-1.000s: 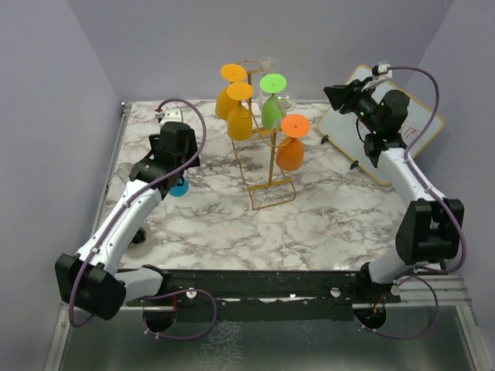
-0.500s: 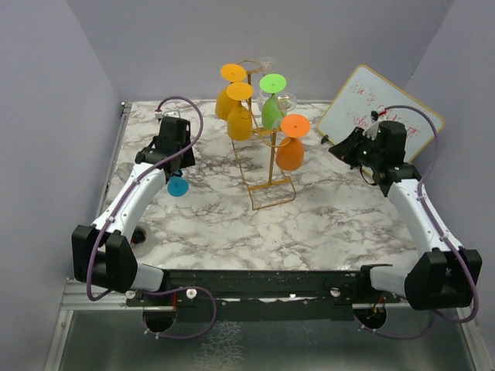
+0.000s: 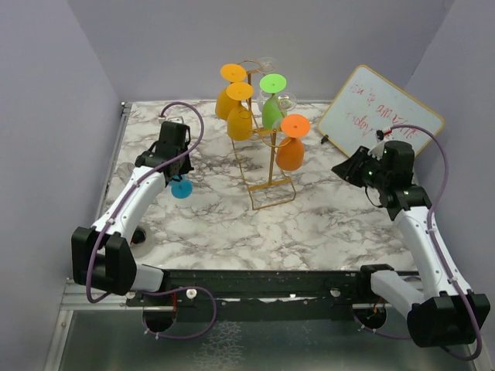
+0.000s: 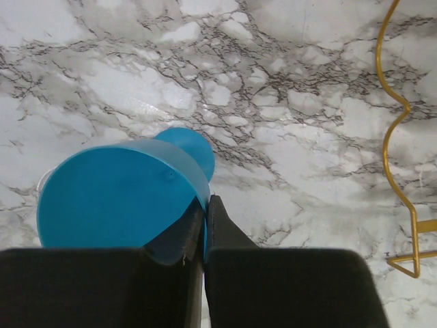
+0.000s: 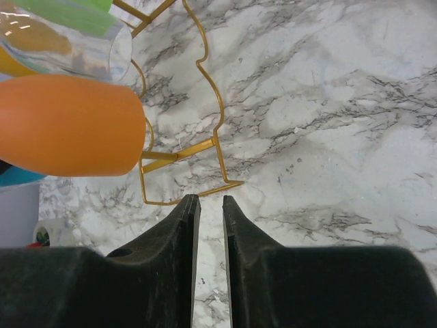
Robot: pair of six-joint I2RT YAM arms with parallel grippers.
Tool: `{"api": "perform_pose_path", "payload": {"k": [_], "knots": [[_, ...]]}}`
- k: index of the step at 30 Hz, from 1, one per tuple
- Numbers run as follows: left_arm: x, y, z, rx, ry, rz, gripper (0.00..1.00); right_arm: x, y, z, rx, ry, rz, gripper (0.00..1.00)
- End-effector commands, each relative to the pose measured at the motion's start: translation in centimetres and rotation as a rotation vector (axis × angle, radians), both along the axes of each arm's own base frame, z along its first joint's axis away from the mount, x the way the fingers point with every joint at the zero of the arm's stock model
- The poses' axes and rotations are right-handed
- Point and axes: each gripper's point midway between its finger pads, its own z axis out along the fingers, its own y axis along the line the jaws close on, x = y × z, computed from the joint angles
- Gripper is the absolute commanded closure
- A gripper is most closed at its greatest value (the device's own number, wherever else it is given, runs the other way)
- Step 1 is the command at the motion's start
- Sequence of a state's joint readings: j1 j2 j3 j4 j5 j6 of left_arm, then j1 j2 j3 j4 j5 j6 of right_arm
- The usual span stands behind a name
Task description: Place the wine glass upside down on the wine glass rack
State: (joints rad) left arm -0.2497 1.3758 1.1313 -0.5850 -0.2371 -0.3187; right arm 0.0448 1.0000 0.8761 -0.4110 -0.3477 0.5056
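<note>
A blue wine glass [image 4: 116, 198] stands on the marble table at the left, its round foot [image 3: 181, 188] showing under the arm. My left gripper [image 4: 205, 201] is shut on the wall of the blue bowl, pinching the rim between its fingers; from above it [image 3: 176, 171] stands left of the rack. The golden wire wine glass rack [image 3: 269, 166] stands mid-table, its base wire visible in the left wrist view [image 4: 399, 137] and the right wrist view [image 5: 205, 89]. My right gripper [image 5: 210, 199] is open a narrow gap with nothing in it, right of the rack [image 3: 340, 168].
Orange [image 3: 291, 151], yellow [image 3: 239, 120], green [image 3: 271, 108] and clear [image 3: 286, 100] glasses hang upside down on the rack. A whiteboard [image 3: 379, 108] leans at the back right. A small round object [image 3: 139, 236] lies beside the left arm.
My left gripper has closed onto the blue glass's rim. The right arm has swung down and toward the near right, uncovering the whiteboard.
</note>
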Motion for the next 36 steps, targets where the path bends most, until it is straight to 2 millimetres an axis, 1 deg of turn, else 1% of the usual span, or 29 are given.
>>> {"api": "perform_pose_path", "payload": {"k": [1,3,5,7,9,12,14,16,18,20,23,27,30,33,36], "knots": [[-0.4,-1.7,3.0,-0.091,-0.064,-0.086,1.00,-0.4,-1.9,1.6,-0.055,-0.025,-0.108,0.75],[-0.3,-2.5,5.3,-0.135,-0.121,-0.110,1.00,-0.4,-2.0,2.6,-0.060,-0.047,-0.107,0.72],[-0.3,-3.0,7.7,-0.177,-0.183,-0.121,1.00,-0.6,-1.4,3.7,-0.059,-0.074,-0.064,0.66],[-0.7,-3.4,10.0,-0.212,-0.242,-0.137,1.00,-0.8,-1.0,5.1,-0.039,-0.121,-0.044,0.65],[-1.2,-3.7,12.6,-0.255,-0.319,-0.148,1.00,-1.1,-0.4,7.1,-0.009,-0.180,-0.023,0.63],[-2.4,-3.7,15.9,-0.302,-0.421,-0.151,1.00,-1.4,0.4,10.0,0.029,-0.250,0.014,0.60],[-3.2,-3.4,17.9,-0.324,-0.487,-0.139,1.00,-1.7,1.1,11.9,0.047,-0.310,0.059,0.60],[-4.2,-3.3,19.8,-0.358,-0.552,-0.135,1.00,-2.1,1.6,13.4,0.066,-0.368,0.090,0.58],[-5.0,-3.3,21.5,-0.394,-0.609,-0.138,1.00,-2.5,2.3,14.4,0.097,-0.407,0.119,0.57],[-5.7,-3.3,22.9,-0.423,-0.657,-0.138,1.00,-2.9,3.1,15.2,0.147,-0.429,0.157,0.57],[-6.4,-3.5,24.6,-0.452,-0.697,-0.163,1.00,-3.5,4.4,16.9,0.205,-0.473,0.212,0.55],[-7.3,-3.6,26.1,-0.475,-0.735,-0.174,1.00,-3.6,4.5,18.6,0.181,-0.510,0.206,0.55],[-7.8,-3.5,27.2,-0.490,-0.769,-0.180,1.00,-3.4,5.3,19.0,0.182,-0.517,0.225,0.55],[-8.3,-3.4,28.4,-0.504,-0.806,-0.183,1.00,-3.0,7.5,19.5,0.174,-0.520,0.268,0.53],[-8.9,-3.2,29.6,-0.521,-0.854,-0.180,1.00,-2.8,11.7,20.6,0.123,-0.544,0.342,0.52]]}}
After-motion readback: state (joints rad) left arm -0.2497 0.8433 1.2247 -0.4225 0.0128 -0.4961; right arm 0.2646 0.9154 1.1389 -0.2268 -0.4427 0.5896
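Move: The left hand already pinches the blue glass by its rim, the glass's middle about 4 cm ahead, 3 cm left and 8 cm below. The top of the rack's near end is some 6 cm ahead, 21 cm right and 12 cm above it; the hanging orange glass is about 9 cm ahead, 26 cm right and 4 cm above. From the empty right hand, the blue glass lies roughly 40 cm left, 9 cm ahead and 12 cm below, the orange glass 11 cm left and 13 cm ahead. Keeping its pinch on the rim, the left hand lifts the blue glass about 25 cm, drawing some 7 cm back and slightly right, while it tips its fingers up roughly 40 degrees and rolls its left side down, so the foot swings up and round towards the rack side. The empty right hand climbs about 18 cm beside the orange glass, tips its fingers up and turns counter-clockwise, opens wider, then late on swings some 8 cm left towards the blue glass. ##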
